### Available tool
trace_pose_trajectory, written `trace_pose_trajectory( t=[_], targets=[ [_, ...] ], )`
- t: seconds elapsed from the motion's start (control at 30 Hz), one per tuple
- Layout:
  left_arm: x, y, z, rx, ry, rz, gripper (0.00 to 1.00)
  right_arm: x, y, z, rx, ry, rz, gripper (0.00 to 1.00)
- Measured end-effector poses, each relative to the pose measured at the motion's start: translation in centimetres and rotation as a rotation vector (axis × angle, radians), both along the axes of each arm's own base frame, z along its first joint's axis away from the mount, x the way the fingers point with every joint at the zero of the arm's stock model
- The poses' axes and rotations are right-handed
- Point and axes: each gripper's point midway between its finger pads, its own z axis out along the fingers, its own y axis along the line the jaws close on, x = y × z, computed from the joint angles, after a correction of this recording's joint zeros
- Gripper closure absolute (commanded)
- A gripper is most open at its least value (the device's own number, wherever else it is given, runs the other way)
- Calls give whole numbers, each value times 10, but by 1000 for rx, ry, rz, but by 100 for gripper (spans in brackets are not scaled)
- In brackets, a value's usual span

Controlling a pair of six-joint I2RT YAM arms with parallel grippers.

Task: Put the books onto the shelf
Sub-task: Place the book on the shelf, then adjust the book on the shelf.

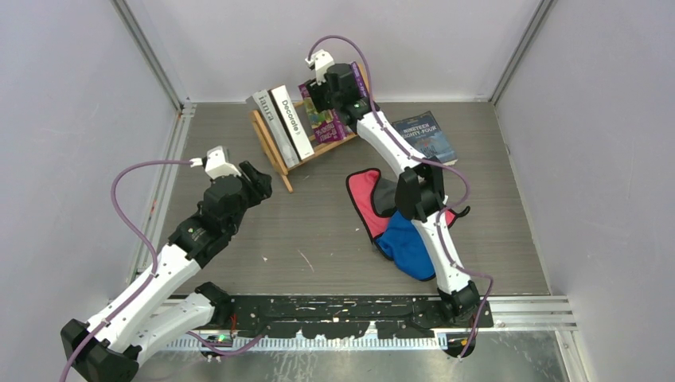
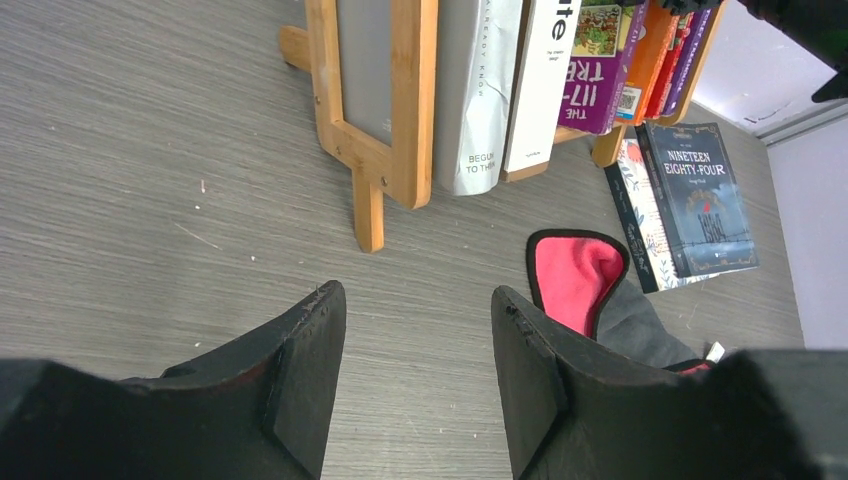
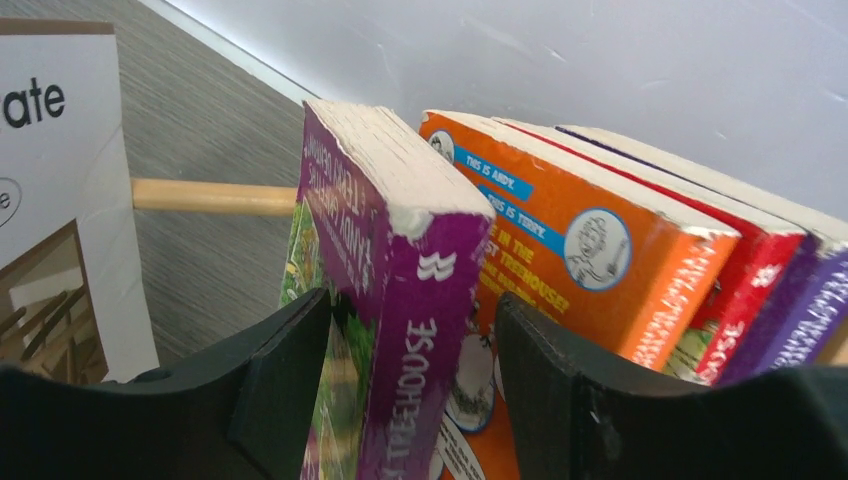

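The light-wood shelf (image 1: pixel 273 153) holds a grey book (image 1: pixel 265 113), the white "Decorate" book (image 1: pixel 290 119) and several paperbacks. My right gripper (image 3: pixel 410 298) is open astride the purple paperback (image 3: pixel 400 230), with a gap to its right finger; orange (image 3: pixel 570 250) and red (image 3: pixel 740 280) paperbacks stand beside it. The dark "Nineteen Eighty-Four" book (image 2: pixel 700 195) lies on a floral book (image 2: pixel 640 215) on the table, right of the shelf (image 2: pixel 410 100). My left gripper (image 2: pixel 416 290) hangs open and empty over bare table in front of the shelf's left end.
Red (image 1: pixel 364 195), grey and blue (image 1: pixel 406 247) cloth pieces lie heaped under the right arm's elbow, in the right half of the table. Grey walls close in the table on three sides. The shelf's wooden foot (image 2: pixel 368 210) sticks out toward the left gripper.
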Motion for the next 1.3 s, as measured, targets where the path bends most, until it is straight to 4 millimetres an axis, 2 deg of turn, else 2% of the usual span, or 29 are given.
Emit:
trace_pose_trajectory(
  t=[0.13,0.27,0.33,0.47,0.57,0.67,0.73,1.03,1.13,1.3],
  targets=[
    [0,2,-1,-1,0,9,45,-12,1,11,-16,-19,3,34],
    [-1,4,0,-5,-5,17,45,-21,1,38,1,-68,0,34],
    [-2,5,2,-10,-14,24,45,-26,2,54,14,-96,-1,38],
    [-4,8,5,-19,-25,31,45,-40,3,77,32,-134,4,65],
    [-4,8,7,-31,-29,38,46,-49,7,89,54,-148,13,82],
    [-5,9,7,-38,-30,40,46,-53,12,93,74,-147,23,87],
    [-5,9,8,-42,-33,41,46,-56,16,89,84,-133,30,90],
    [-6,12,-1,-43,-23,60,46,-60,32,64,123,-55,77,93],
    [-5,12,-7,-43,-14,68,46,-57,39,42,119,-19,90,93],
    [-3,12,-13,-42,-8,75,46,-52,47,-7,91,55,101,94]
  ],
)
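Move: The purple treehouse book stands between your open right fingers, its middle about 6 cm below, 2 cm back and 1 cm right of the right hand. Leftward across the gap, the white Decorate book is some 8 cm left and 6 cm back; the orange book is about 5 cm right and 1 cm ahead, both around 6 cm lower. From the left hand, the purple book lies roughly 30 cm ahead, 15 cm right and 8 cm below. Lift the right gripper about 9 cm off the purple book while drawing it back some 5 cm, shutting the empty fingers near the top. Then carry it left over the book's edge and drop it about 10 cm, closed tips pointing into the gap between the Decorate and purple books, close beside the purple book's left cover. ##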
